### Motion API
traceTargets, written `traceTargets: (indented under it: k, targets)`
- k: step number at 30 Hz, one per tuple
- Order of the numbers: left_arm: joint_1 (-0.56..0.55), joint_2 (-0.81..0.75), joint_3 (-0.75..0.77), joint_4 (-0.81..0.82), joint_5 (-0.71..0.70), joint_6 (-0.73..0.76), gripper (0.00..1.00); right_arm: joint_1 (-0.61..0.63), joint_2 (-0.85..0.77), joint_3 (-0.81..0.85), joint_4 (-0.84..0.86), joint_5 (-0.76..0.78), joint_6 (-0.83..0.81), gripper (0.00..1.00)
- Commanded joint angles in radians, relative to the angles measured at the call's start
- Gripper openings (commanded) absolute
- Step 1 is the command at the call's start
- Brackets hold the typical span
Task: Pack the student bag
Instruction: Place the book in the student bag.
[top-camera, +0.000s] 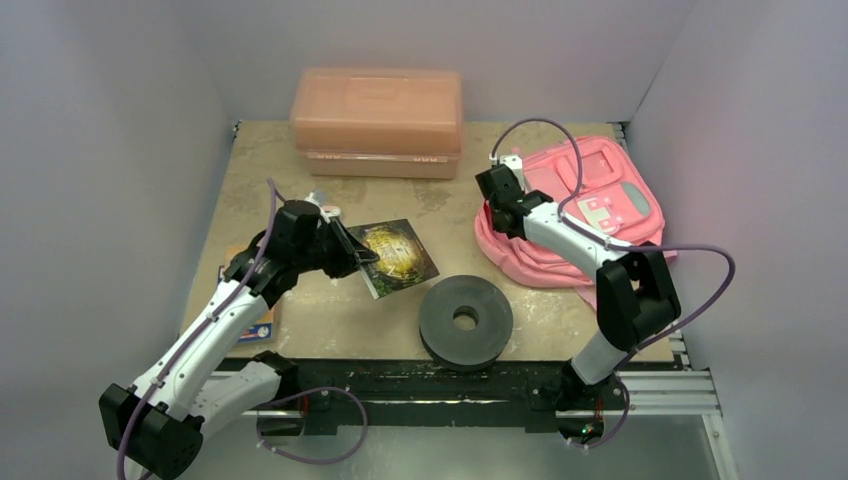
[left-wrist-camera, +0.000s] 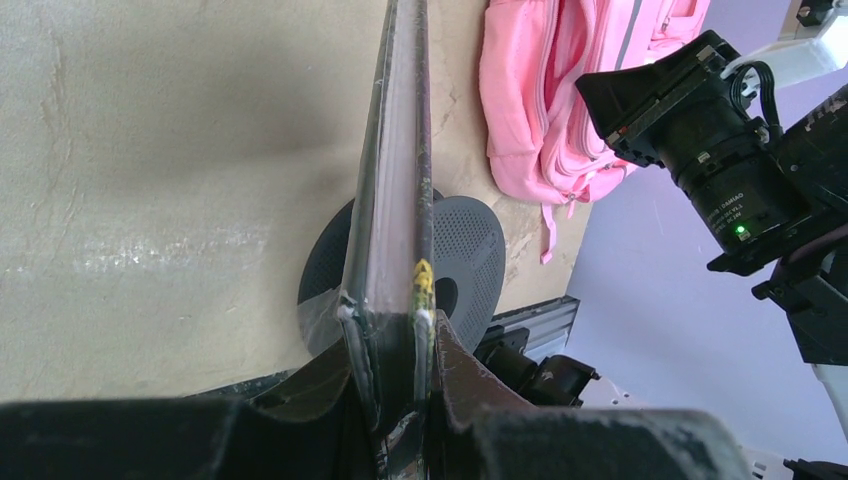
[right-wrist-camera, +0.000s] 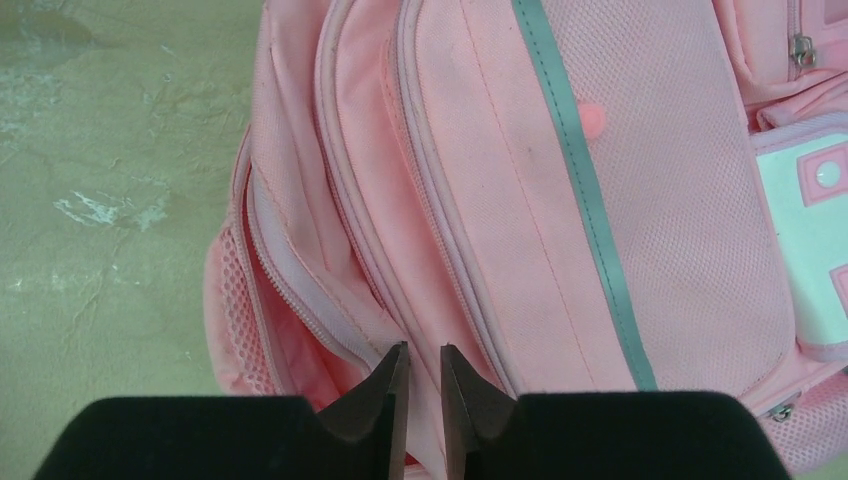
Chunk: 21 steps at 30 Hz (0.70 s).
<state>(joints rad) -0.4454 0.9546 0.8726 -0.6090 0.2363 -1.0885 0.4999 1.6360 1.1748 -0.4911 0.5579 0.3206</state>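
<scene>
The student bag (top-camera: 625, 205) lies flat at the back right, bright pink with grey trim (right-wrist-camera: 575, 170). Its main zip gapes along the left side (right-wrist-camera: 290, 300). My right gripper (top-camera: 499, 220) sits at that left edge, and its jaws (right-wrist-camera: 423, 350) stand nearly together, above a fold of pink fabric beside the zip. My left gripper (top-camera: 352, 255) is shut on a thin dark book (top-camera: 398, 255) with a gold round design, held well above the table. In the left wrist view the book's edge (left-wrist-camera: 395, 200) runs straight up from between the fingers (left-wrist-camera: 395, 340).
A rigid salmon plastic box (top-camera: 377, 120) stands at the back centre. A black perforated disc (top-camera: 466, 320) lies near the front edge, right of the book. A flat orange and blue item (top-camera: 260, 325) lies under my left arm. Grey walls close in on both sides.
</scene>
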Motion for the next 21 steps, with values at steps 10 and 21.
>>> traceTargets:
  k: [10,21]
  targets:
    - [0.004,-0.033,0.006,0.092,0.045,-0.019,0.0,0.035,0.08,0.004,0.04,-0.026,-0.01,0.23]
    - [0.004,0.022,0.015,0.123,0.079,-0.023,0.0,0.036,0.201,0.017,0.041,0.082,-0.001,0.75]
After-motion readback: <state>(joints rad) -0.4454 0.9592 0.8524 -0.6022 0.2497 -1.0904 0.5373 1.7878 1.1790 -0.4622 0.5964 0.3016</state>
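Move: The right hand's nearly shut fingers are over the student bag's open zip edge, which lies roughly 5 cm below, 1 cm ahead and 1 cm to the left. The bag's middle is some 15 cm to the hand's right, 5 cm ahead and 7 cm lower; the black disc is about 20 cm back, 11 cm left and 9 cm down. From the left hand, which already holds the book, that zip edge is about 31 cm right, 16 cm ahead and 14 cm below. A little to the left first, then down about 5 cm, the right hand sinks towards the bag's open zip edge. On the way its almost closed fingers spread to about three quarters open, one each side of the zipped folds, and the wrist tilts slightly, its left side dropping. The left hand stays put and keeps its pinch on the book. ##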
